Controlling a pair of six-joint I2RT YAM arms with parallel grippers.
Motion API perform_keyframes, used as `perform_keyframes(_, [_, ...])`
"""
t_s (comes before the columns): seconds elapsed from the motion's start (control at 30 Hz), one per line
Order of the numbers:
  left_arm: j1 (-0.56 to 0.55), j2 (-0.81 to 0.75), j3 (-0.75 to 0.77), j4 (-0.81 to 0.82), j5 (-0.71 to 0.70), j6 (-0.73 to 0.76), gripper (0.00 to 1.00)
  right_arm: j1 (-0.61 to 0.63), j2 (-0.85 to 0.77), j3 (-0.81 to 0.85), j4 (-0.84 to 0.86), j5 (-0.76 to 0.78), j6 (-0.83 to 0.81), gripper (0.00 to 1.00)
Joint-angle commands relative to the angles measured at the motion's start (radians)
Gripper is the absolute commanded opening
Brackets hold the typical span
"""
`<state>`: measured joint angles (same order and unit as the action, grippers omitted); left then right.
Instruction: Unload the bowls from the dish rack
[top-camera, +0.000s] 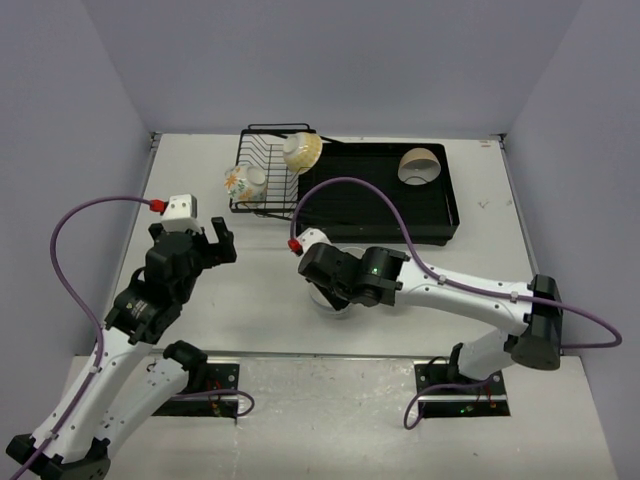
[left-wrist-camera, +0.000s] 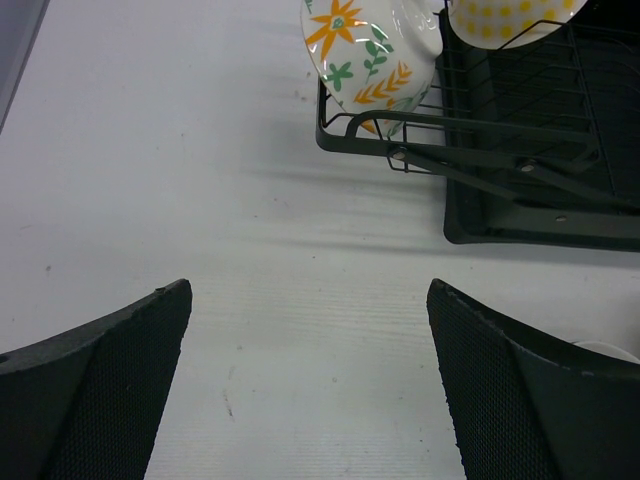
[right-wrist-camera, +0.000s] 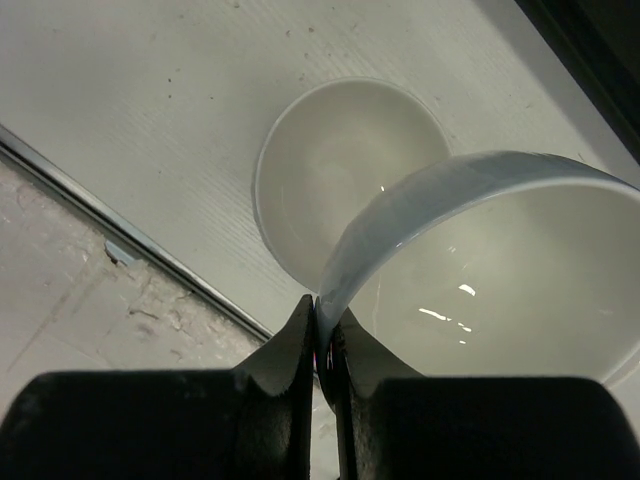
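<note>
The black dish rack (top-camera: 268, 185) stands at the back, joined to its drain tray (top-camera: 380, 215). A white bowl with orange flowers (top-camera: 243, 182) (left-wrist-camera: 360, 60) and a yellow-centred patterned bowl (top-camera: 302, 152) (left-wrist-camera: 510, 20) lean in the wire basket (left-wrist-camera: 500, 130). A cream bowl (top-camera: 420, 165) lies on its side in the tray. My right gripper (right-wrist-camera: 322, 310) (top-camera: 325, 285) is shut on the rim of a glossy white bowl (right-wrist-camera: 500, 270), held just above a second white bowl (right-wrist-camera: 330, 170) on the table. My left gripper (left-wrist-camera: 310, 330) (top-camera: 215, 245) hangs open over bare table, short of the rack.
The table's near edge and its metal strip (right-wrist-camera: 110, 215) run just in front of the white bowl on the table. The purple cable (top-camera: 350, 185) of the right arm loops over the tray. Grey walls close the table in at the back and on both sides.
</note>
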<state>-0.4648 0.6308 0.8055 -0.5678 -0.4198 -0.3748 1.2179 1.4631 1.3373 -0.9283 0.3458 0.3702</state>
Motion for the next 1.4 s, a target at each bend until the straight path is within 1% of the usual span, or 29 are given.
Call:
perform_keyframes(0.0, [0.008,0.001,0.008,0.011,-0.005,-0.003,1.0,0.015,0.064,0.078,0.017,0.019,-0.033,0.0])
perform_keyframes(0.17, [0.009,-0.005,0.006,0.009,-0.007,-0.003,1.0,0.019,0.155,0.108,0.002,0.016,-0.039,0.0])
perform_keyframes(0.33, [0.008,-0.005,0.006,0.011,-0.004,-0.003,1.0,0.046,0.221,0.097,-0.018,0.021,0.002,0.0])
perform_keyframes(0.63, [0.008,-0.002,0.006,0.011,-0.007,-0.003,1.0,0.063,0.281,0.085,-0.011,0.025,0.026,0.0])
perform_keyframes(0.7, [0.009,0.0,0.006,0.011,-0.005,-0.003,1.0,0.061,0.287,0.091,-0.009,0.033,0.029,0.0])
perform_keyframes(0.77, [0.008,0.004,0.006,0.011,-0.004,-0.001,1.0,0.065,0.29,0.117,-0.035,0.079,0.039,0.0])
perform_keyframes(0.87, [0.008,0.006,0.006,0.011,0.0,-0.001,1.0,0.066,0.263,0.131,-0.026,0.099,0.039,0.0])
perform_keyframes(0.97, [0.008,0.007,0.006,0.011,0.0,-0.001,1.0,0.065,0.235,0.111,0.031,0.068,0.019,0.0])
perform_keyframes(1.2, [0.009,0.015,0.006,0.011,0.003,0.001,1.0,0.065,0.273,0.094,0.048,0.047,0.018,0.0])
perform_keyframes(1.33, [0.008,0.012,0.006,0.013,0.003,0.001,1.0,0.063,0.284,0.091,0.043,0.045,0.018,0.06])
perform_keyframes(1.37, [0.009,0.013,0.004,0.013,0.003,0.001,1.0,0.065,0.283,0.089,0.043,0.047,0.018,0.12])
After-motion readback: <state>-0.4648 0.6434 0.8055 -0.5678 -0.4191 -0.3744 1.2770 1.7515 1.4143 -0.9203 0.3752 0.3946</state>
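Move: The right hand holds a pale bowl by its near-left rim. The two-bowl stack it is for lies about 4 cm ahead and level sideways, roughly 13 cm below. The second stack stands some 16 cm to the right and 8 cm ahead of the hand; the black tray's middle is about 25 cm ahead and 11 cm right. From the left hand, the two-bowl stack lies about 28 cm right, 4 cm back and 20 cm down. Lower the right gripper about 7 cm, easing it some 3 cm to the left on the way, so the held bowl goes down into the mouth of the two-bowl stack. Tip the hand's left side down by about 10 degrees as it sinks, keep the fingers pinched on the rim, then stay there without letting go. ##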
